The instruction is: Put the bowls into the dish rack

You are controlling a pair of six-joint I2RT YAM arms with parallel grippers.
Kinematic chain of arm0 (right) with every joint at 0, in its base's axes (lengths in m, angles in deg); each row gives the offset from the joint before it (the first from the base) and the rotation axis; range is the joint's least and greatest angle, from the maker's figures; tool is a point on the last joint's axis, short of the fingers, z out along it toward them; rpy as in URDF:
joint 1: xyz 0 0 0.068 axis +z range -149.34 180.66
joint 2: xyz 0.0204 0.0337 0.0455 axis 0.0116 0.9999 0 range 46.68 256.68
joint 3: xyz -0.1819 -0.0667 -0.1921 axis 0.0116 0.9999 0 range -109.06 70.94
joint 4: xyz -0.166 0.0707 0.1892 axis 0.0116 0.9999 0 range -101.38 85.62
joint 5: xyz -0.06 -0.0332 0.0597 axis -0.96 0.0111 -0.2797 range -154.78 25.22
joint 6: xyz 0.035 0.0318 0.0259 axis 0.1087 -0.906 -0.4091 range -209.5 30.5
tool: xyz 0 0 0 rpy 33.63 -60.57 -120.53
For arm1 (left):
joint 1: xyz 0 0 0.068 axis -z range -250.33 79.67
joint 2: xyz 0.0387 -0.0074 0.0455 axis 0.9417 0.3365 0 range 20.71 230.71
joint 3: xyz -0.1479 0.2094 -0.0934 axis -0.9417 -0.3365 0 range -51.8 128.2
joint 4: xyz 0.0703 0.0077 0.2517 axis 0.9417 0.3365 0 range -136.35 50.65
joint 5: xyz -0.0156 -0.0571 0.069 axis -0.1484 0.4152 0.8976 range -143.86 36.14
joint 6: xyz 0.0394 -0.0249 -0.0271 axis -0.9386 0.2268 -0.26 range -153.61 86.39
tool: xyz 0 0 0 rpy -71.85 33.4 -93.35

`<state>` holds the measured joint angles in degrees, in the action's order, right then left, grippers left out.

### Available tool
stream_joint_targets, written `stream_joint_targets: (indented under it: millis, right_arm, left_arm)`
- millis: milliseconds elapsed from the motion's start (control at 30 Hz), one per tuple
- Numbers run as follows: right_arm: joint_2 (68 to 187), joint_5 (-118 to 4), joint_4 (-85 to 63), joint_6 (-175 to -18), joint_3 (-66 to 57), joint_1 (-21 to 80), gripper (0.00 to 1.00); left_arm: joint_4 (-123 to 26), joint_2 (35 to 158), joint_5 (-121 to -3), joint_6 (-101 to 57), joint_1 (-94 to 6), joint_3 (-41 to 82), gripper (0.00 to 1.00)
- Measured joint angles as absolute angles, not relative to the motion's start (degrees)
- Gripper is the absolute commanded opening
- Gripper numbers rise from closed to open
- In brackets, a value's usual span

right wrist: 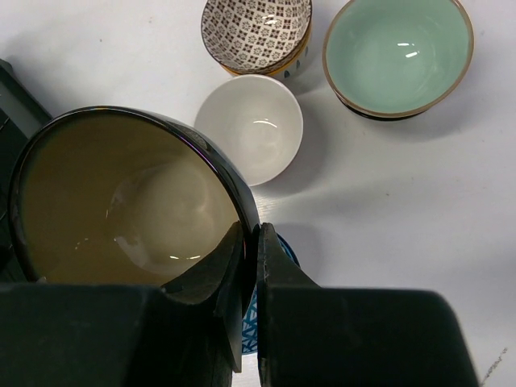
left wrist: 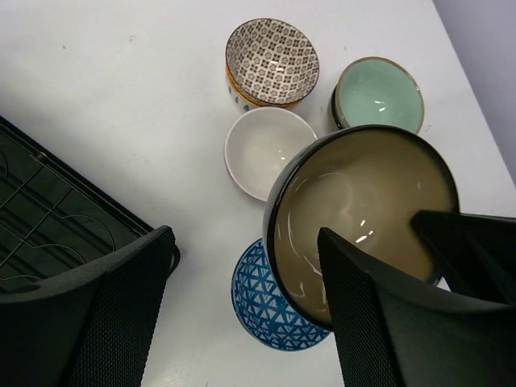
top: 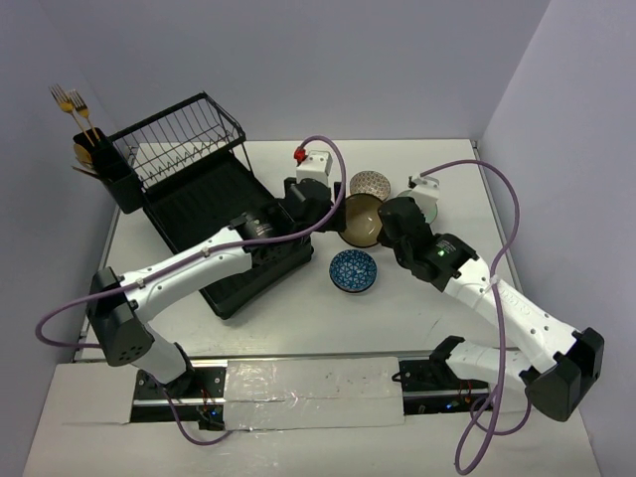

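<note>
A dark-rimmed olive-brown bowl (top: 360, 219) (left wrist: 363, 193) (right wrist: 121, 201) hangs tilted above the table, and my right gripper (right wrist: 258, 230) (top: 390, 221) is shut on its right rim. My left gripper (left wrist: 242, 242) (top: 333, 214) stands open astride the bowl's opposite rim, one finger inside it and the other well clear outside. Below lies a blue-patterned bowl (top: 353, 271) (left wrist: 258, 298). Behind it sit a white bowl (left wrist: 266, 151) (right wrist: 250, 127), a brown-patterned bowl (top: 373, 183) (left wrist: 272, 60) (right wrist: 256, 32) and a mint green bowl (left wrist: 379, 95) (right wrist: 397, 56). The black dish rack (top: 189, 149) (left wrist: 48, 226) stands at the left.
A black utensil cup (top: 99, 164) with gold forks (top: 70, 99) hangs on the rack's far left end. The ribbed tray base (top: 199, 214) reaches out under my left forearm. Walls close in behind and on both sides.
</note>
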<state>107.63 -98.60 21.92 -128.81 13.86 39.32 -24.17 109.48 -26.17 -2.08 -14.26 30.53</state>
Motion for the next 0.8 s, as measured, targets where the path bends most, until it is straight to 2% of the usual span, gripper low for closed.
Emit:
stream_joint_targets:
  millis: [133, 500, 700, 733, 800]
  right_arm:
    - [107.63, -99.06, 21.96, -128.85, 13.82, 39.88, 0.0]
    - [107.76, -99.7, 21.96, -129.03, 13.82, 41.31, 0.0]
    - [108.15, -99.67, 21.74, -129.05, 13.82, 41.39, 0.0]
    - [108.24, -99.67, 21.7, -129.05, 13.82, 41.41, 0.0]
    - [108.48, -99.67, 21.59, -129.03, 13.69, 41.44, 0.0]
  left_arm:
    - [-24.2, 111.43, -25.5, -1.34, -14.26, 30.53, 0.71]
    - [-24.0, 114.68, -25.54, -0.75, -14.26, 31.01, 0.44]
    - [-23.8, 115.29, -25.74, -0.14, -14.24, 31.97, 0.22]
    - [-23.78, 115.32, -25.71, -0.05, -14.15, 32.08, 0.15]
    - [-23.43, 115.38, -25.8, -0.05, -14.06, 32.34, 0.07]
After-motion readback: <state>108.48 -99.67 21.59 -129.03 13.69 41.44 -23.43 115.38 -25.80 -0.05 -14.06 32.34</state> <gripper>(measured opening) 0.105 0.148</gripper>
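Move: The right hand already holds the brown bowl by its right rim; the bowl's middle lies about 8 cm to the right of the left hand, level with it fore and aft, and some 4 cm lower. From the right hand the bowl's middle is about 6 cm left and 1 cm ahead, at the same height. On the table, about 22 cm below the left hand, the white bowl stands some 6 cm ahead and 11 cm right, the blue bowl about 6 cm back and 9 cm right. Downward, some 3.5 cm, with a small drift to the right towards the brown bowl, the left hand brings its open fingers astride the bowl's left rim and closes them nearly shut, one finger inside, one outside, pinching the rim. The sinking comes first; the fingers do much of their closing once the hand has almost stopped. The right hand keeps its pinch on the opposite rim, easing about 1 cm left. ##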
